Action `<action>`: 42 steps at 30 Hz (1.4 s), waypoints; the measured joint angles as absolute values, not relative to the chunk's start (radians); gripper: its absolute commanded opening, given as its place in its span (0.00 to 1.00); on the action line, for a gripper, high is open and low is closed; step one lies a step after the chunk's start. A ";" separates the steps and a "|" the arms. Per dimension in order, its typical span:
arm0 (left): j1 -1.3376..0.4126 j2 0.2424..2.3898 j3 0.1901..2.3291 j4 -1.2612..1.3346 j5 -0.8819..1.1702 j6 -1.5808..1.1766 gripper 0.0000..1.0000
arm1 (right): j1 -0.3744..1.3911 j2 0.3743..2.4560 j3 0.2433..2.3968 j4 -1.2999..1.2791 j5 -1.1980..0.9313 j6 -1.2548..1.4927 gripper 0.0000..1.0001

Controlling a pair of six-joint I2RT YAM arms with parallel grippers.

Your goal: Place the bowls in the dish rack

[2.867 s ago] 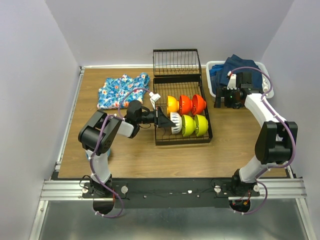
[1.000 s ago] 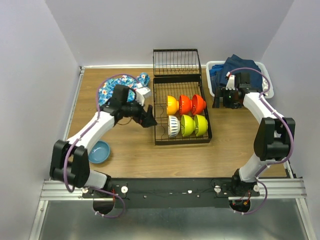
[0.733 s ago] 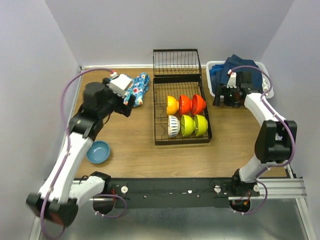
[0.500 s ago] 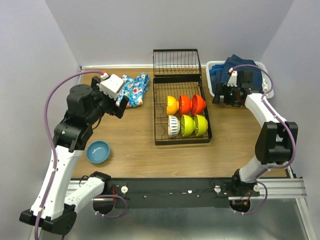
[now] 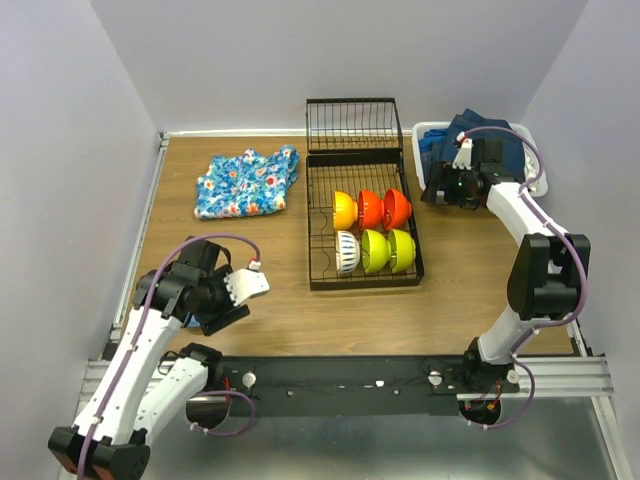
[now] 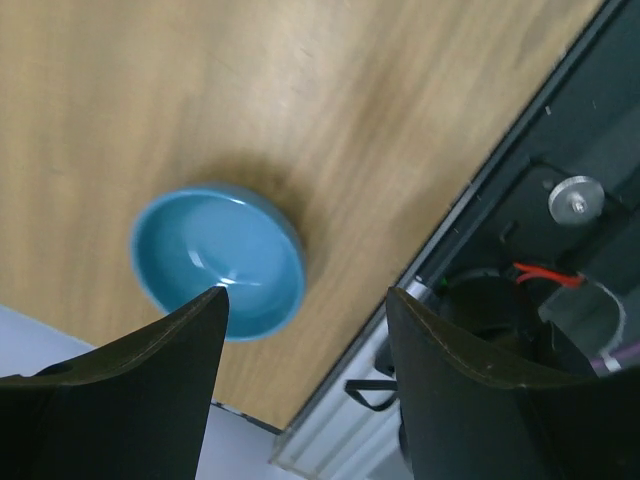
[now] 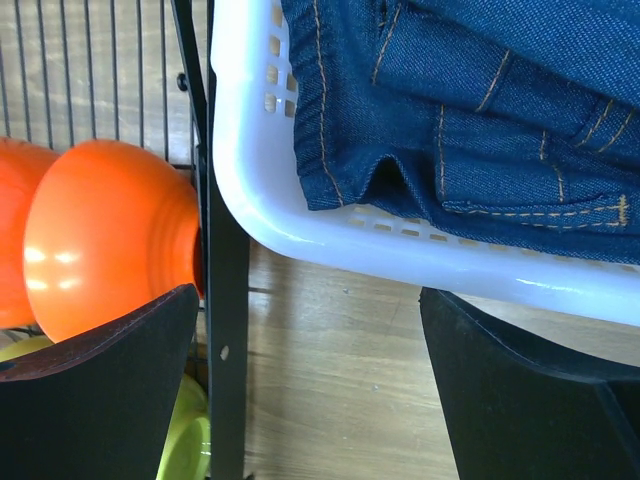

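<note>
The black wire dish rack (image 5: 322,268) stands mid-table. It holds a yellow-orange bowl (image 5: 345,209), two red-orange bowls (image 5: 384,208), a white bowl (image 5: 348,250) and two lime-green bowls (image 5: 390,250), all on edge. A blue bowl (image 6: 220,260) sits upright on the wood near the table's front left edge; my arm hides it in the top view. My left gripper (image 5: 205,305) hovers above it, open and empty (image 6: 305,300). My right gripper (image 5: 440,190) is open and empty (image 7: 310,300), between the rack's right side and the basket.
A white plastic basket (image 7: 300,225) of blue jeans (image 7: 450,100) stands at the back right (image 5: 428,133). A floral cloth (image 5: 247,180) lies at the back left. The rack's hinged end section (image 5: 353,124) stands at the back. The black front rail (image 6: 560,200) lies beside the blue bowl.
My left arm has left the rack, swung over the floral cloth and come down to the near left over the blue bowl, now covering it in the top view. The right arm barely moved.
</note>
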State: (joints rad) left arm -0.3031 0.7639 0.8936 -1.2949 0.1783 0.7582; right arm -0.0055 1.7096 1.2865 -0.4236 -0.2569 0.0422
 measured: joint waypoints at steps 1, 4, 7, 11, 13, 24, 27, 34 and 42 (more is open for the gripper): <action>-0.303 0.763 0.867 -1.304 0.173 0.765 0.72 | -0.006 1.710 1.287 -0.422 -0.257 0.050 1.00; -0.303 0.801 0.806 -1.325 0.166 0.776 0.70 | -0.006 1.709 1.286 -0.417 -0.258 0.072 1.00; -0.303 0.880 0.774 -1.321 0.144 0.774 0.62 | -0.006 1.700 1.275 -0.405 -0.259 0.081 1.00; -0.303 1.022 0.731 -1.267 0.117 0.756 0.60 | -0.006 1.671 1.255 -0.399 -0.259 0.084 1.00; -0.303 1.063 0.713 -1.237 0.102 0.741 0.59 | -0.006 1.653 1.246 -0.397 -0.259 0.083 1.00; -0.303 1.073 0.671 -1.086 0.026 0.654 0.54 | -0.006 1.622 1.217 -0.389 -0.259 0.086 1.00; -0.303 1.073 0.649 -1.062 0.002 0.646 0.45 | -0.006 1.623 1.217 -0.389 -0.260 0.086 1.00; -0.303 1.072 0.631 -1.032 -0.038 0.641 0.08 | -0.006 1.631 1.219 -0.389 -0.260 0.087 1.00; -0.302 1.073 0.928 -1.145 0.046 0.616 0.00 | -0.006 1.633 1.219 -0.389 -0.260 0.086 1.00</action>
State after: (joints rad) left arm -0.3023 1.0725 0.9276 -1.1450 0.0463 0.6159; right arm -0.0055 1.6329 1.2186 -0.3885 -0.2600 0.0864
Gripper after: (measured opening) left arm 0.053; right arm 0.997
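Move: The blue bowl stands about 4 cm ahead of the left hand, 6 cm to its left and roughly 12 cm below. From that hand the striped bowl in the dish rack is some 15 cm ahead, 28 cm right and 9 cm lower, and the floral cloth 33 cm ahead, 4 cm right and 14 cm lower. From the right hand, the blue bowl is about 26 cm back, 54 cm left and 9 cm lower. The left hand sinks 10 cm, drifting left, pinches the blue bowl's near-right rim, then lifts it about 7 cm, forward-right. ##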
